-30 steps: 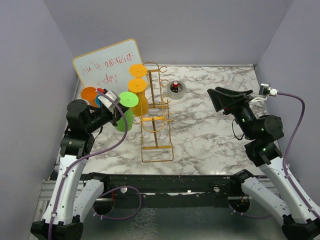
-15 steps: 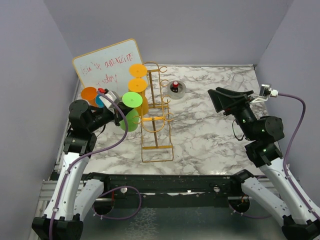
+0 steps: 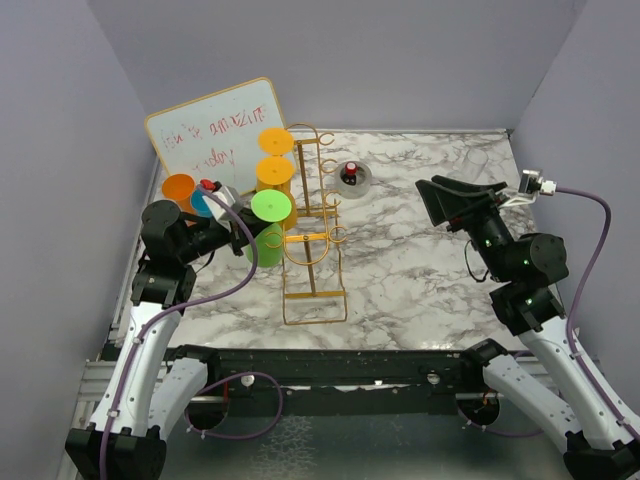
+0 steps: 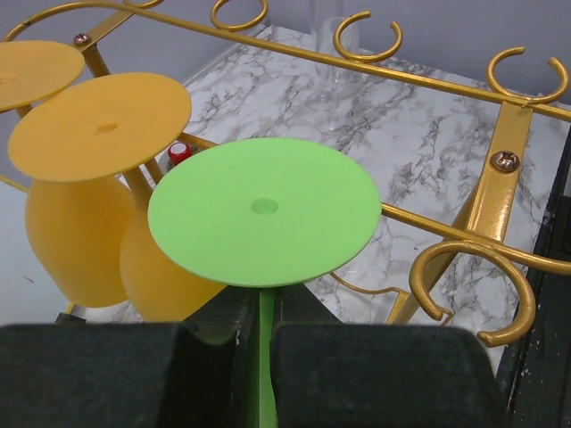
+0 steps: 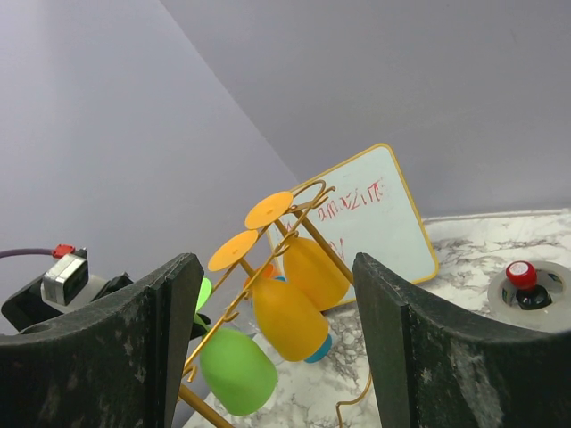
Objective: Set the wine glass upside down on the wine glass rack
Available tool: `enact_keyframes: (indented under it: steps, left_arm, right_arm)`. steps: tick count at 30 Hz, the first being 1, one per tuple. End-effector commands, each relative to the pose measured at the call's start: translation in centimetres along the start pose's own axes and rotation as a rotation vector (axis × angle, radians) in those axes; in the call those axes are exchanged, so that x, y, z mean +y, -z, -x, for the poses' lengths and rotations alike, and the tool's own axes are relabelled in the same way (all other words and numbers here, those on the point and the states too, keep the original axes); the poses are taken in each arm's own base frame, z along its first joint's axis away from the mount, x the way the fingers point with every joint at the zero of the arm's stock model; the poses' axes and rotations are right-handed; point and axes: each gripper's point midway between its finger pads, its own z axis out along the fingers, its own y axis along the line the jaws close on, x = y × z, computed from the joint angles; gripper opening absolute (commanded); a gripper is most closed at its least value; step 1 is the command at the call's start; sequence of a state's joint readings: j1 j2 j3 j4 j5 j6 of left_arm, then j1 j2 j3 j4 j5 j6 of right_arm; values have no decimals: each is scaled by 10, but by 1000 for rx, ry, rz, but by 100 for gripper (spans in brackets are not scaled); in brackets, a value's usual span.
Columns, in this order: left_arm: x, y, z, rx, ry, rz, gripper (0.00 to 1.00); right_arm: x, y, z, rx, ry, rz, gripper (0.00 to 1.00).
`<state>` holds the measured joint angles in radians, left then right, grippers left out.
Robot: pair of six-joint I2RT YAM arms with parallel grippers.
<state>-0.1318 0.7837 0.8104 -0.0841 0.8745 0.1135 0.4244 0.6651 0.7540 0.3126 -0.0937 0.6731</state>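
The green wine glass [image 3: 266, 244] hangs upside down, its round foot [image 4: 263, 209] on top. My left gripper [image 4: 259, 332] is shut on its thin stem [image 4: 260, 357] just under the foot. The glass is right beside the left hooks of the gold wine glass rack [image 3: 315, 232], near an empty loop hook [image 4: 473, 276]. Whether the stem touches the wire I cannot tell. Two yellow glasses [image 3: 274, 172] hang upside down on the rack's left side. My right gripper [image 3: 447, 200] hovers open at the right and holds nothing. It faces the rack [image 5: 268, 259] and the green glass [image 5: 236, 370].
A whiteboard [image 3: 215, 125] with red writing leans at the back left. An orange glass [image 3: 178, 187] and a blue one [image 3: 203, 204] stand behind my left arm. A small dish with a red-capped thing [image 3: 352, 176] sits to the right of the rack. Grey walls close in both sides.
My left gripper has carried the green glass to the right, closer to the rack's left hooks. The right arm has stayed still.
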Motion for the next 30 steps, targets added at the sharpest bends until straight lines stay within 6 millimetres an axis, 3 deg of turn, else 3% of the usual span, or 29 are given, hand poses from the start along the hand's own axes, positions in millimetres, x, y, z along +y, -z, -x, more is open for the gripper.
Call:
enact_keyframes:
  steps: [1, 6, 11, 22, 30]
  left_arm:
    - [-9, 0, -4, 4, -2, -56, 6]
    - [-4, 2, -9, 33, 11, -22, 32]
    - [5, 8, -7, 48, 3, 62, 50]
    - [18, 37, -8, 73, 37, 292, 72]
    - [39, 75, -13, 144, 105, 563, 84]
  right_arm:
    - [-1, 1, 0, -10, -8, -5, 74]
    - [-2, 4, 1, -15, -9, -10, 74]
    - [1, 4, 3, -14, -7, -3, 74]
    - [6, 9, 1, 23, -4, 2, 74]
    - [-8, 13, -11, 100, -48, -98, 74]
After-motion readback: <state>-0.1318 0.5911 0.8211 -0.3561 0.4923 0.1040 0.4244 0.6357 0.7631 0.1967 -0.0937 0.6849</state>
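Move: The left hand still pinches the upturned green glass by its stem, just under the foot; the rack's second hook from the front on the left rail lies about 2 cm to the right, 1 cm ahead and 2 cm up. The near orange glass hangs some 9 cm ahead and 2 cm right, the empty front hook about 7 cm back and 3 cm right. From the right hand the green glass's hook is roughly 38 cm left, about level with it forward, 9 cm lower. The left fingers spread from shut to nearly wide open and let go of the green glass's stem while the hand stays almost in place, dipping only about a centimetre. Then the hand backs off leftward about 5 cm, away from the glass and the rack, its wrist swinging counter-clockwise some 20 degrees so that the open fingers come round to point more forward. ##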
